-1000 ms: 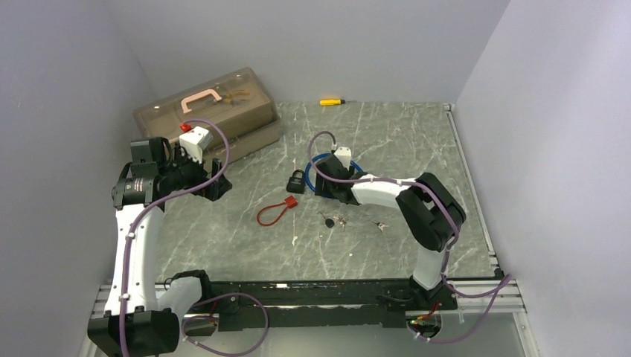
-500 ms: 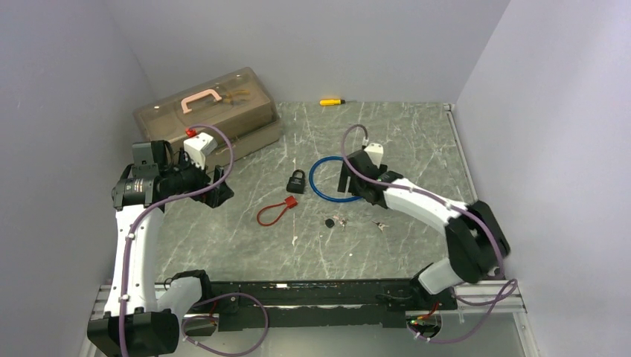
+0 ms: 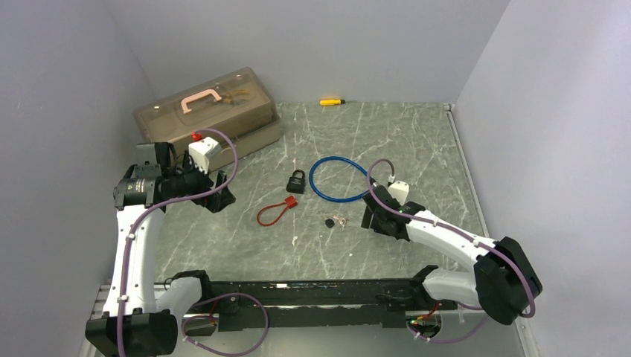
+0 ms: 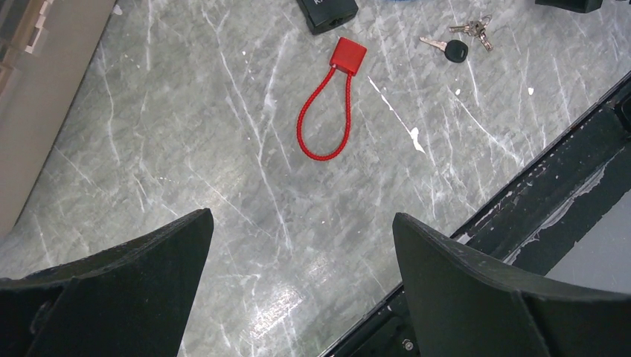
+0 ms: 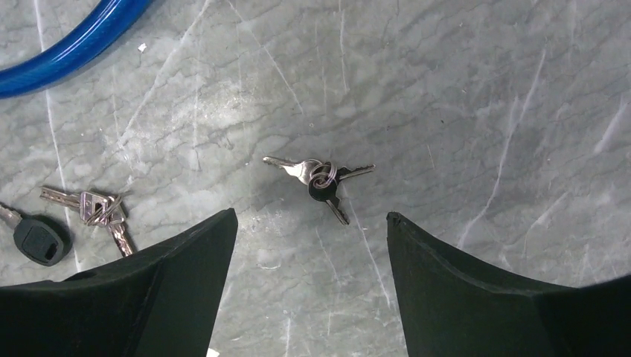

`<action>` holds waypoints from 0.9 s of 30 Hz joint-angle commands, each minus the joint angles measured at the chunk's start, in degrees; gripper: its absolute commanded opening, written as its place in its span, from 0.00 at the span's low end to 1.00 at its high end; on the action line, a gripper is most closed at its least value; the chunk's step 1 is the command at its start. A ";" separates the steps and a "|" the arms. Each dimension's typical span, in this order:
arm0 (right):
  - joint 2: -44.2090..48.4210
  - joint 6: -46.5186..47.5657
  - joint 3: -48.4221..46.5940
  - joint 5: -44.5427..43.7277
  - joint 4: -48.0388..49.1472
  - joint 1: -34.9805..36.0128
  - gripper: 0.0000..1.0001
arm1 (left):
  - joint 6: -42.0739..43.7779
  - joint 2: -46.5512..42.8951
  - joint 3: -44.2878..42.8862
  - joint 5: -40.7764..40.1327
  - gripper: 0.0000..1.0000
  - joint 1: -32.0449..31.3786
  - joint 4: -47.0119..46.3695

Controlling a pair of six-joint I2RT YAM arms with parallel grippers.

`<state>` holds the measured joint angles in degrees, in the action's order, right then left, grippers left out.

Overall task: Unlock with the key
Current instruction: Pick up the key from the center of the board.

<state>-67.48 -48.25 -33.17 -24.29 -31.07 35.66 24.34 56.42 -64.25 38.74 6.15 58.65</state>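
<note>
A black padlock (image 3: 296,181) lies mid-table beside a blue cable loop (image 3: 338,178). A small bunch of keys (image 5: 320,177) on a ring lies flat just beyond my right gripper (image 5: 310,216), which hangs open over the table with nothing between its fingers. A second key set with a black fob (image 5: 43,239) lies to its left, also seen from above (image 3: 330,222). My right gripper (image 3: 370,219) stands right of that fob. My left gripper (image 4: 301,216) is wide open and empty above the table's left side (image 3: 222,197), with a red cable lock (image 4: 327,104) ahead of it.
A brown translucent toolbox (image 3: 208,111) with a pink handle stands at the back left. A yellow screwdriver (image 3: 331,101) lies at the far edge. The black base rail (image 4: 536,171) runs along the near edge.
My right arm has drawn back from beside the padlock and blue cable toward the near right, and now hovers over the small key bunch. The left gripper drifted slightly.
</note>
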 commanded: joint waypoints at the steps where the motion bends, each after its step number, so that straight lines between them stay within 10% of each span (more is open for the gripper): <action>1: -1.00 -1.76 -0.06 -2.80 0.76 0.00 0.75 | 1.13 -1.52 -0.92 0.96 0.98 -0.40 0.91; 19: -8.06 0.85 -2.19 -3.28 6.12 -2.05 0.42 | 0.51 -1.88 -0.79 1.71 0.98 -0.53 0.72; 27: -7.81 0.83 -1.24 -0.70 7.71 -1.48 0.04 | 0.45 -2.27 -0.61 1.78 0.98 -0.64 0.56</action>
<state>-75.83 -47.20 -34.02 -26.33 -24.95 33.80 24.51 55.22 -64.25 38.79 5.78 59.40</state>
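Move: The key, a small ring of three keys flat on the board, lies almost under the right hand: about 2 cm ahead, level with it sideways, and some 2 cm below. From that hand the other key bunch is roughly 12 cm to the left and 3 cm ahead, with the black car key 15 cm left and 3 cm ahead; the blue cable loop centres about 17 cm ahead and 12 cm left. From the left hand, held high, the key is some 43 cm to the right, about level fore and aft, and 22 cm lower. The right hand first sinks about 2 cm towards the board beside the key, rolling only slightly, then stays at that height and creeps about 2 cm forward until its tips stand either side of the ring. The fingers, roughly three-quarters open to begin with, close all through this, fastest near the end, and come almost together, pinching the key heads and ring between the tips. ##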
